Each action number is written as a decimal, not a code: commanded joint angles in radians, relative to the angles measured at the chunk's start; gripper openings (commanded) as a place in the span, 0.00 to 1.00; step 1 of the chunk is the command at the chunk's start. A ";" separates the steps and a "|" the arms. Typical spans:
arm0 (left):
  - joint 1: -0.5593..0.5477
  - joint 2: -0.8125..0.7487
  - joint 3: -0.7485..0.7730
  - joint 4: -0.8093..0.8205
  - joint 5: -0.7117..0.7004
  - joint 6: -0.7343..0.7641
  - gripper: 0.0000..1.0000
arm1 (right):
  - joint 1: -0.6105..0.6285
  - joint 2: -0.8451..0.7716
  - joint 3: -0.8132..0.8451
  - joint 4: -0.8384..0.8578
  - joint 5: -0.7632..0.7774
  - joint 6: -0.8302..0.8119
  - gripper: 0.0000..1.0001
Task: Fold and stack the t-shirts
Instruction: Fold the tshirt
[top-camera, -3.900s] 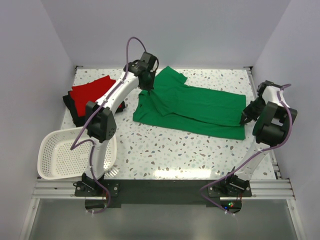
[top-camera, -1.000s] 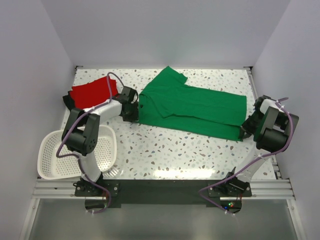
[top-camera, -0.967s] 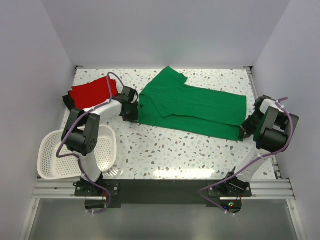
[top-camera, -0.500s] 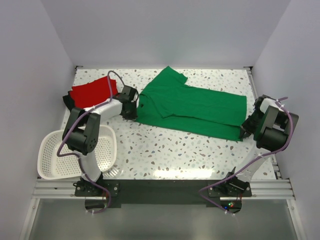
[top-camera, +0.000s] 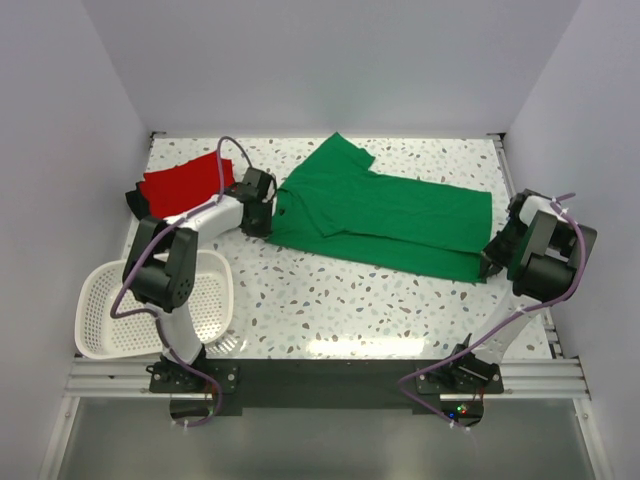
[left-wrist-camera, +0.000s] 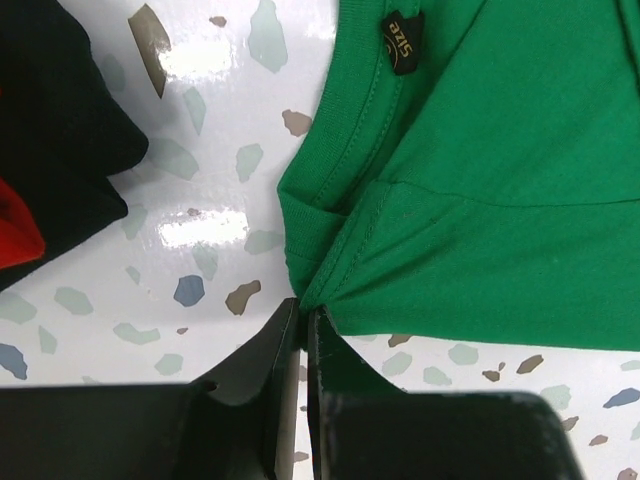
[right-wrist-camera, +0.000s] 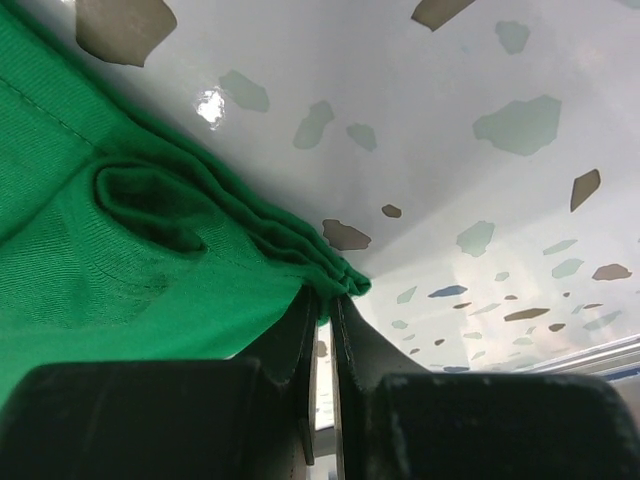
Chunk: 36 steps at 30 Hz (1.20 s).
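Observation:
The bright green t-shirt (top-camera: 390, 212) lies spread across the middle of the table, folded lengthwise. My left gripper (top-camera: 268, 222) is at its left end, shut on the bunched edge below the collar (left-wrist-camera: 330, 260). My right gripper (top-camera: 486, 266) is at the near right corner, shut on a pinch of green cloth (right-wrist-camera: 330, 275). In the wrist views the left gripper (left-wrist-camera: 303, 306) and the right gripper (right-wrist-camera: 325, 296) both show jaws pressed together with cloth between the tips. The red t-shirt (top-camera: 180, 180) lies folded on the black t-shirt (top-camera: 132, 202) at the far left.
A white slotted basket (top-camera: 105, 320) stands at the near left by the left arm's base. The black shirt's edge (left-wrist-camera: 60, 130) is close to the left of my left gripper. The table's right rim (top-camera: 505, 170) runs just beyond my right gripper.
Both grippers have closed on the green t-shirt's ends. The left gripper has shifted slightly toward the near side.

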 joint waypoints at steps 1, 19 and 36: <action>0.010 -0.053 0.015 -0.039 -0.049 0.055 0.06 | -0.004 0.013 0.010 0.018 0.084 -0.008 0.00; -0.045 -0.079 0.179 -0.034 0.115 -0.023 0.57 | -0.001 -0.125 0.046 -0.020 0.067 -0.018 0.43; -0.062 0.065 -0.032 0.189 0.261 -0.147 0.52 | 0.091 -0.191 0.064 -0.057 0.053 -0.005 0.43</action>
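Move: The left fingers already pinch the t-shirt's near left corner; their next spot on its front fold lies about 8 cm right, level fore and aft, some 1 cm down. The size tag is roughly 9 cm ahead and 4 cm right, the red and black shirts about 12 cm ahead and 23 cm left of the left hand. The right fingers hold the near right corner; the far right corner is some 25 cm ahead and 2 cm right of it. Ease both held t-shirt corners about 1 cm back, the right one also slightly right, then open both grippers and let go. Hop the left gripper up about 7 cm, rightwards along the front fold and down again, open, tips tilting right, to end close over the cloth some 8 cm right of the corner. Lift the open right gripper about 5 cm clear, slightly forward and left. ##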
